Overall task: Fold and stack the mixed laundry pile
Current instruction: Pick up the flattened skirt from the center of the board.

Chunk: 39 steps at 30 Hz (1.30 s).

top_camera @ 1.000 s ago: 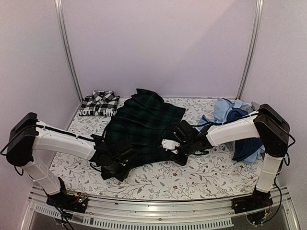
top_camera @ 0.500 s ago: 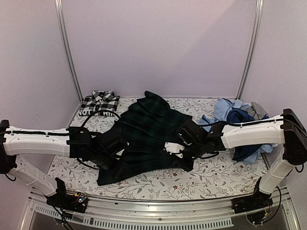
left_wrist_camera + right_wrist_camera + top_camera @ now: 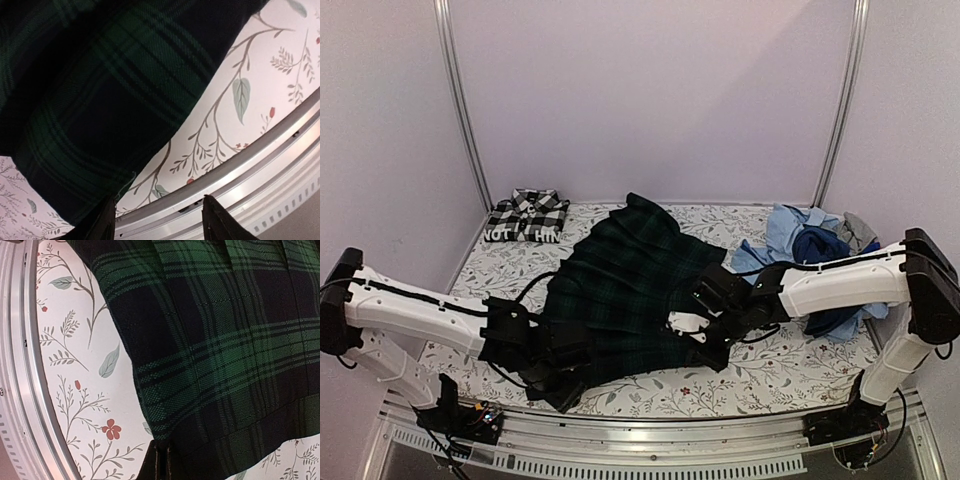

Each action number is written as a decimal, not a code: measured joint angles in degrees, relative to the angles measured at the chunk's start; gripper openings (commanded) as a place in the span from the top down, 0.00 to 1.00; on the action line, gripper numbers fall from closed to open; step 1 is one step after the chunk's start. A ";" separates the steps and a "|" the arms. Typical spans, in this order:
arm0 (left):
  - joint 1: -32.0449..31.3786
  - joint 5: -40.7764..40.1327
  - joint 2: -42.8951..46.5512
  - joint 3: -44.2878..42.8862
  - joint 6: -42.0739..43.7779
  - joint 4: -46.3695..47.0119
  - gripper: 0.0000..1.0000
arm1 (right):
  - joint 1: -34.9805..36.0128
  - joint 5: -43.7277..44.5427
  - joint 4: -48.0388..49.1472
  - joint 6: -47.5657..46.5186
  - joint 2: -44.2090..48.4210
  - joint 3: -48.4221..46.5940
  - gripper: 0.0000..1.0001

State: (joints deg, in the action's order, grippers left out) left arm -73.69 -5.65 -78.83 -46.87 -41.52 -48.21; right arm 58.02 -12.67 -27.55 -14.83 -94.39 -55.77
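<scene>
The dark green-navy plaid garment [image 3: 620, 285] lies spread across the middle of the floral table covering [image 3: 775, 372]. My right gripper [image 3: 703, 333] is shut on its near right hem; in the right wrist view the closed fingertips [image 3: 161, 460] pinch the plaid garment [image 3: 215, 340]. My left gripper [image 3: 557, 385] sits low at the garment's near left corner. It is open in the left wrist view [image 3: 160, 224], with only covering and rail between its fingers and the plaid garment [image 3: 100, 100] just beside the left finger [image 3: 100, 226]. The rest of the laundry pile [image 3: 815, 260], light blue, navy and grey, is heaped at the right.
A folded black-and-white checked shirt [image 3: 527, 217] lies at the back left corner. The metal front rail [image 3: 650, 440] runs just below both grippers and shows close in the wrist views, rail [image 3: 260, 165] and rail [image 3: 20, 365]. Upright frame posts [image 3: 460, 110] stand at the back.
My left gripper moved towards the near edge beside the garment's left corner and opened wider. The right gripper stayed shut on the hem, shifting slightly.
</scene>
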 measured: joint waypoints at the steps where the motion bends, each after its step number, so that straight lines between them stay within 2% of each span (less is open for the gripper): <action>1: -1.05 -0.02 -2.25 0.00 -0.07 0.26 0.41 | 0.00 -0.02 -0.04 0.20 -0.20 0.00 1.00; 7: -2.84 -5.03 -12.15 -3.08 0.35 -2.23 0.41 | 0.00 -0.13 -0.13 1.09 -0.31 0.02 1.00; 14: -2.80 -7.72 -13.79 -2.71 1.09 -0.90 0.49 | 0.00 -0.24 -0.13 1.84 -0.31 0.09 1.00; 22: -1.75 -8.81 -14.64 -2.80 4.63 2.71 0.78 | 0.00 -1.01 -0.09 2.03 -0.31 0.72 1.00; 25: -1.03 -9.03 -14.86 -2.78 6.21 4.28 0.99 | 0.00 -1.03 -0.04 2.05 -0.28 0.72 1.00; 31: 0.42 -8.76 -13.16 -2.67 8.20 5.20 1.00 | 0.00 -1.01 -0.15 2.21 -0.24 0.72 1.00; 39: 0.48 -5.55 1.81 -7.26 7.74 0.87 1.00 | 0.00 -1.86 -2.45 2.67 2.67 -1.09 1.00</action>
State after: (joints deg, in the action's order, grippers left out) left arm -73.21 -11.20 -77.01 -54.13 -33.78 -47.33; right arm 58.02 -14.52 -30.00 -12.16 -91.72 -56.86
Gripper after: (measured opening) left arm 0.005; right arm 0.022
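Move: The left gripper hangs half open, fingers down, about 5 cm above the board; the skirt's near edge by its left corner lies some 3 cm ahead of it. The front rail is about 5 cm behind, while the skirt's middle is roughly 27 cm ahead and 17 cm to the right. From the right gripper, already pinching the near edge farther along, that left-corner edge lies about 28 cm left, 5 cm back and 4 cm lower. Sink the left gripper about 4 cm to the board, rolling its left side up some 15 degrees, then ease forward 3 cm onto the skirt's near-left edge and shut the fingers on the cloth. Lift it about 9 cm, drifting slightly right and rolling back. Keep the right gripper shut on its edge, nearly still, and start raising it 2 cm at the end. ##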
